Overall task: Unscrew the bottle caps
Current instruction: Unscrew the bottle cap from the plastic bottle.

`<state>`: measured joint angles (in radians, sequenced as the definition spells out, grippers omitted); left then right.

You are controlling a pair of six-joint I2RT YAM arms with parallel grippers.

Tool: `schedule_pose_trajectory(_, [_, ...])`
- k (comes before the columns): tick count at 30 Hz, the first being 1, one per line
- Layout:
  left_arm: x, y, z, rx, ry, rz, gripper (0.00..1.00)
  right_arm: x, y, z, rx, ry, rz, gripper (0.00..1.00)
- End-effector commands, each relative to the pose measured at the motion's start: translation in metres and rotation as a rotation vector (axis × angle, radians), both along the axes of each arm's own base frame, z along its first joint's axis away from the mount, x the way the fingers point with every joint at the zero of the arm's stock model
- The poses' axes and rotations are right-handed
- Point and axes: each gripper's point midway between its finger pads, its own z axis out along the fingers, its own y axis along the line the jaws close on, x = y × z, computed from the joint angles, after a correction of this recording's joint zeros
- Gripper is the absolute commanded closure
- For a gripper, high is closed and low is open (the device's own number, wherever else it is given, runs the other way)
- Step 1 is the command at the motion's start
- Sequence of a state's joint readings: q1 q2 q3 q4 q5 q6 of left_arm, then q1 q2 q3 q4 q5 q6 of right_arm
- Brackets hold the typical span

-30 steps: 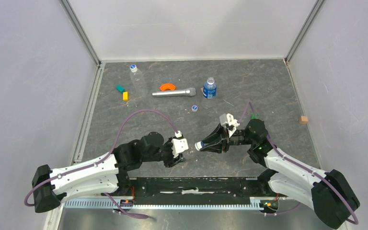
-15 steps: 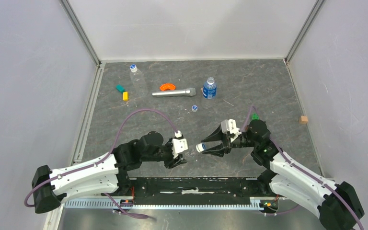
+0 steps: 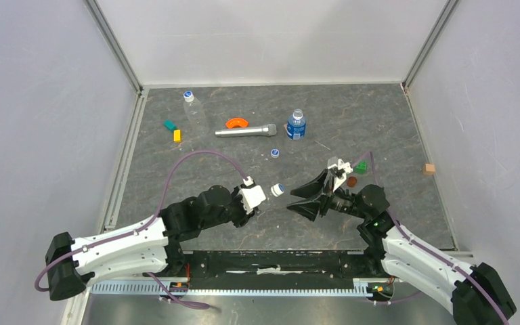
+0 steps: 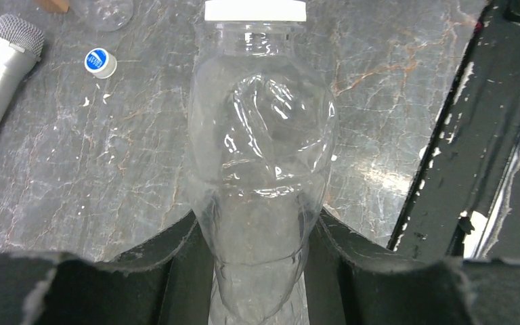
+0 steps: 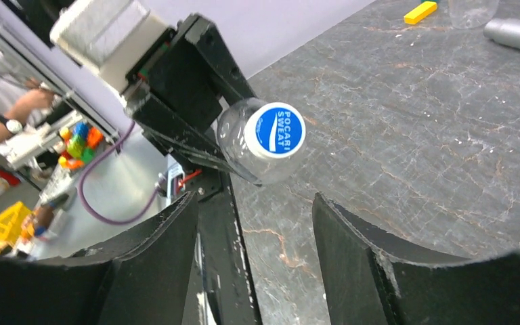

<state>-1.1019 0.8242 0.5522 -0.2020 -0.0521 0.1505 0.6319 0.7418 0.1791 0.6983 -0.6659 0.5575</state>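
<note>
My left gripper is shut on a clear unlabelled bottle, its jaws squeezing the lower body. The bottle's cap, white-rimmed with a blue top, sits on the neck and points at my right gripper. That gripper stands open a short way to the right of the cap, with nothing between its fingers. A loose cap lies on the table. A second clear bottle lies capped at the back left. A blue-labelled bottle stands uncapped at the back centre.
A silver microphone-like cylinder and an orange curved piece lie at the back. Green and yellow blocks sit at left, a wooden cube at right, a small green block by the right arm.
My right gripper has opened, let go of the cap and drawn back to the right. The left gripper has turned the bottle a little, the cap staying on it.
</note>
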Motion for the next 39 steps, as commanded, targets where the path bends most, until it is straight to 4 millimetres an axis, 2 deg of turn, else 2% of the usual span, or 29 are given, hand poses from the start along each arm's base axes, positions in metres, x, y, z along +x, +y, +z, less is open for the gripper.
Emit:
schedule_pose_trajectory(1, [0.014, -0.002, 0.01, -0.008, -0.071, 0.043, 0.9, 0.019, 0.003, 0.039, 0.112, 0.107, -0.077, 0.33])
schedule_pose_trajectory(7, [0.013, -0.004, 0.007, 0.007, -0.072, 0.031, 0.9, 0.038, 0.006, 0.034, 0.131, 0.243, -0.148, 0.33])
schedule_pose_trajectory(18, [0.01, -0.01, 0.001, 0.024, -0.056, 0.002, 0.9, 0.034, 0.027, 0.039, 0.178, 0.322, -0.02, 0.34])
schedule_pose_trajectory(21, [0.009, -0.012, 0.007, 0.002, -0.058, -0.005, 0.9, 0.032, 0.03, 0.035, 0.158, 0.313, 0.007, 0.49])
schedule_pose_trajectory(26, [0.005, -0.015, 0.019, -0.045, -0.066, -0.029, 0.9, 0.03, 0.03, 0.031, 0.136, 0.267, 0.018, 0.86])
schedule_pose_trajectory(28, [0.002, -0.016, 0.023, -0.067, -0.069, -0.042, 0.9, 0.024, 0.03, 0.032, 0.125, 0.221, 0.044, 0.94])
schedule_pose_trajectory(32, [-0.004, -0.018, 0.028, -0.095, -0.063, -0.073, 0.9, 0.014, 0.028, 0.032, 0.089, 0.105, 0.086, 1.0])
schedule_pose_trajectory(36, [-0.02, -0.028, 0.031, -0.134, -0.021, -0.16, 0.9, 0.004, 0.026, 0.032, 0.042, -0.042, 0.141, 1.0])
schedule_pose_trajectory(39, [-0.026, -0.033, 0.032, -0.158, 0.002, -0.194, 0.9, 0.006, 0.025, 0.027, -0.02, -0.098, 0.131, 1.0])
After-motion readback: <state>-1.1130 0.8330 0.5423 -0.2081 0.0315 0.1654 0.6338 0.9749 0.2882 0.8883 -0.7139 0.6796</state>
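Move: The white-and-blue cap of the clear bottle lies some 5 cm to the right hand's left, about 3 cm ahead and 2 cm above. The loose cap on the table is roughly 22 cm ahead of that hand, 4 cm left and 18 cm below; the blue-label bottle stands about 29 cm ahead and 3 cm right, its middle 9 cm below. From the left hand, the held bottle's cap is about 6 cm right, 3 cm ahead and 8 cm above. Bring the open right gripper forward nearly 4 cm and left about 2.5 cm towards the cap, rising then dipping on the way, and roll its front side down some 20 degrees. Shut the fingers fully at the cap, then draw back and up about 2 cm each, rolling back. Keep the left grip on the bottle, lowering slightly before easing back. ##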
